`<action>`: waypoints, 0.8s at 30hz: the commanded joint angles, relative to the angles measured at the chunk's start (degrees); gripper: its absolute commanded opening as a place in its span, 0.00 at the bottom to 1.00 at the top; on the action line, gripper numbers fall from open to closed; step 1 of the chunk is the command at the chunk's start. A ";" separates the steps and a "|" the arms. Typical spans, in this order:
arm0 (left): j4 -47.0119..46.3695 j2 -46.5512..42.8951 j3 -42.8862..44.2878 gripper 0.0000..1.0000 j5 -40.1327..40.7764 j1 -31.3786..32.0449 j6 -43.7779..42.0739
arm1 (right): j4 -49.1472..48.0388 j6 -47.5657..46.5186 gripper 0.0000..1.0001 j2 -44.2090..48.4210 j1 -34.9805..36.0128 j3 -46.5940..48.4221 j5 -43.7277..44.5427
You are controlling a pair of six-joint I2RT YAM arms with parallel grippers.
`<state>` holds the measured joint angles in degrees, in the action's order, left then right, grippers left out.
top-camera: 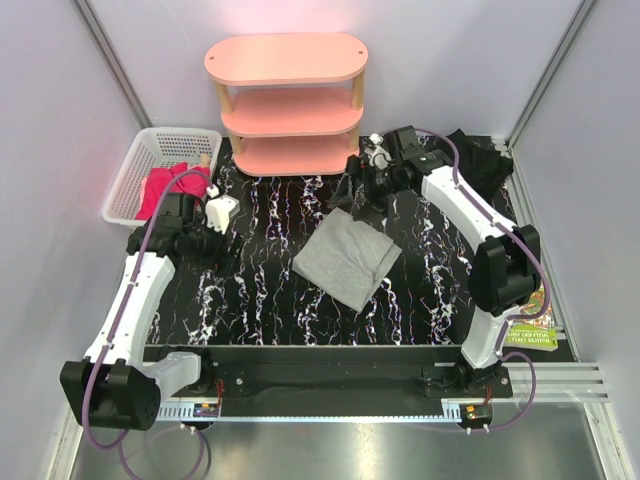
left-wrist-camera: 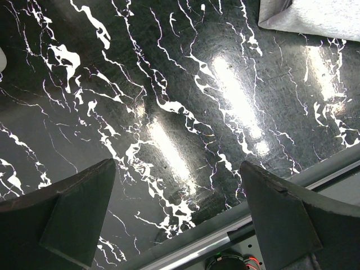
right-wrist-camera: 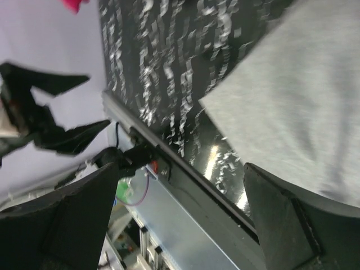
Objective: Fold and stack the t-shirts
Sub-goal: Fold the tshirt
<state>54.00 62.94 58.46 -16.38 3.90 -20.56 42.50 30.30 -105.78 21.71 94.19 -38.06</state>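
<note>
A folded mid-grey t-shirt (top-camera: 345, 258) lies flat in the middle of the black marbled table (top-camera: 260, 290). It shows at the top right corner of the left wrist view (left-wrist-camera: 315, 14) and fills the right side of the blurred right wrist view (right-wrist-camera: 298, 95). A black t-shirt bundle (top-camera: 482, 162) sits at the back right corner. Magenta-pink cloth (top-camera: 165, 190) lies in the white basket (top-camera: 135, 165). My left gripper (top-camera: 205, 238) (left-wrist-camera: 177, 180) hangs open over bare table left of the grey shirt. My right gripper (top-camera: 355, 197) (right-wrist-camera: 181, 174) is open above the shirt's far edge, holding nothing.
A pink three-tier shelf (top-camera: 287, 100) stands at the back centre. A green-covered book (top-camera: 530, 332) lies at the right edge beside the right arm. A metal rail (top-camera: 380, 385) runs along the near edge. Pale walls close in both sides.
</note>
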 commanded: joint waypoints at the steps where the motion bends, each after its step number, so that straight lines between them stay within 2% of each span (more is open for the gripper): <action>1: -1.35 -1.59 1.22 0.99 0.91 0.05 -0.36 | -2.75 1.51 1.00 -1.62 3.68 -1.55 -7.45; 5: -1.18 -1.85 1.13 0.99 1.09 0.05 -0.27 | -6.99 1.08 1.00 -6.36 3.77 -7.34 -8.70; 12: -0.56 -2.56 1.66 0.99 1.62 0.05 -0.63 | -9.89 -0.86 1.00 -17.26 3.86 -10.52 -8.87; 15: -0.56 -2.38 1.57 0.99 1.27 0.05 -0.63 | -10.51 -0.77 1.00 -17.80 3.95 -11.22 -10.27; 18: -0.56 -1.94 1.84 0.99 1.00 0.05 -0.54 | -7.46 -2.96 1.00 -14.48 3.60 -7.90 -8.36; 24: 0.76 -2.20 3.42 0.99 1.44 0.05 -0.98 | -5.68 -2.62 1.00 -12.69 -7.55 2.91 -6.33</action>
<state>54.54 61.82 58.61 -15.79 3.90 -20.80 36.88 29.45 -122.69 22.06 89.08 -47.88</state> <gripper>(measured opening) 0.987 0.994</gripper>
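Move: The grey folded t-shirt lies below the right hand, its middle about 7 cm back, 2 cm to the left and some 15 cm down, so the hand hangs near its far corner. The pink shelf's bottom board is roughly 16 cm ahead and 12 cm to the left. The black cloth is about 12 cm ahead and 23 cm to the right. From the left hand, the t-shirt is about 25 cm to the right, 4 cm ahead and 11 cm lower. With fingers still wide open, the right hand swings a few centimetres left and back with a slight rise, then plunges onto the far part of the folded t-shirt, ending some 15 cm below its start while its fingertips tilt about 25 degrees in towards the base. It stays low there briefly as if patting the cloth flat, then slides about 3 cm forward and lifts a couple of centimetres, tilting slightly back the other way. ##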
